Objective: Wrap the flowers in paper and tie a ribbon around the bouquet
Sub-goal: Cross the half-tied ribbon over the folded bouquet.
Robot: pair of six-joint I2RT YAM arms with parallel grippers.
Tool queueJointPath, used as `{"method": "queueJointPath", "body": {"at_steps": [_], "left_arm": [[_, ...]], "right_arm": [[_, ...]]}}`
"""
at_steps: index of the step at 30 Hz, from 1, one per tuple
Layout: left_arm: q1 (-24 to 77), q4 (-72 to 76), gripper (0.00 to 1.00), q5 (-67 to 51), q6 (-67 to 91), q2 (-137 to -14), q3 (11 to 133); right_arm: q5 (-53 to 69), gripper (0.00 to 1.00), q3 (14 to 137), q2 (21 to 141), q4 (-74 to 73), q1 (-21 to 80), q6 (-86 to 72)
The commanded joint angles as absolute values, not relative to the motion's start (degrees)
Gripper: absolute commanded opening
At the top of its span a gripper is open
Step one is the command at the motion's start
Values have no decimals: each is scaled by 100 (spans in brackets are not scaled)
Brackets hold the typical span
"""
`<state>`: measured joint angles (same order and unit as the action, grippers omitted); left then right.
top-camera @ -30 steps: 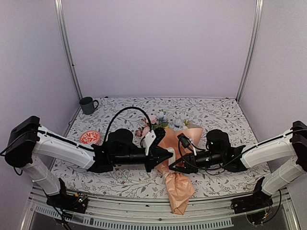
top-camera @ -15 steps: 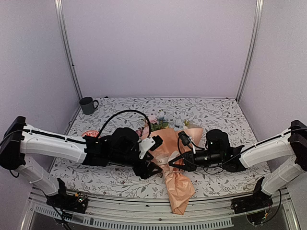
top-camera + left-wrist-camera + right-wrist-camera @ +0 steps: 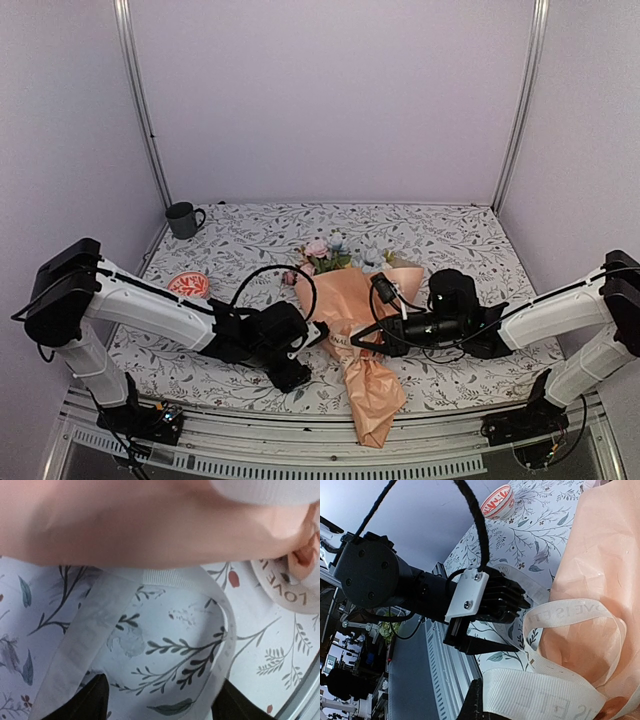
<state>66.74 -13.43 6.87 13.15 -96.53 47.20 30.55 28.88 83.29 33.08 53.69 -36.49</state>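
Note:
The bouquet (image 3: 352, 312) lies in the middle of the table, its flowers (image 3: 325, 254) pointing away and the peach paper (image 3: 372, 395) cone trailing over the front edge. My right gripper (image 3: 361, 338) is shut on the cream ribbon (image 3: 570, 612) at the cone's right side. In the right wrist view the ribbon loops across the paper (image 3: 605, 555) from my right gripper (image 3: 492, 712). My left gripper (image 3: 318, 340) sits low at the cone's left and is open. In the left wrist view its fingertips (image 3: 95, 700) stand wide apart, with loose ribbon (image 3: 90, 625) draped between them under the paper (image 3: 150, 520).
A dark mug (image 3: 183, 219) stands at the back left corner. A red-and-white dish (image 3: 188, 285) sits just behind my left arm. The metal front rail (image 3: 300, 425) runs just below both grippers, and black cables arch over each wrist.
My left gripper let go, opened and dropped low toward the table at the cone's left. My right gripper closed on the ribbon and stayed in place.

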Motion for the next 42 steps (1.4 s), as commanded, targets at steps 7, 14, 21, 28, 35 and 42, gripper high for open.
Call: {"method": "queueJointPath", "body": {"at_steps": [7,14,21,28,35,42], "left_arm": [[6377,-2035,0,1653,2329,-9870,4576],[4634,-2244,0,2869,3144,-6681,3608],[4288,-3259,0,4441,2649,-3725,4417],[4288,-3791,0,6179,1837,-3256,5707],[4297,-2437,0,6637,183,-3227,6547],[4293,-1202,0,7213,-1494,-3099,6822]], "right_arm": [[2438,0,2705,7753,3031,5364,-3995],[2152,0,2259,7239,2589,5112,-4194],[2086,0,1406,6924,2591,4512,-4750],[1988,0,755,6735,2594,3805,-5225],[1881,0,417,7128,2599,3512,-5416],[1907,0,264,7626,2635,3154,-5400]]}}
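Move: The ribbon loop lies practically between the left hand's open fingers, about 1 cm ahead, 1 cm right and 1 cm below. The bouquet's tied waist is some 10 cm to that hand's right, 1 cm ahead and 2 cm higher; the paper's stem end lies about 13 cm right and 9 cm back. From the right hand, already pinching ribbon, the waist is roughly 10 cm below, 1 cm ahead and 2 cm right, with the stem end 5 cm right and 9 cm back. Easing a centimetre forward, the left hand shuts on the ribbon, then sweeps it left and up, about 35 cm left and 45 cm up, swinging forward early and coming back, while turning counter-clockwise and tipping up until the fingers point ahead. The right hand keeps its ribbon pinched, drawing it right across the bouquet some 15 cm and down beside the waist. ##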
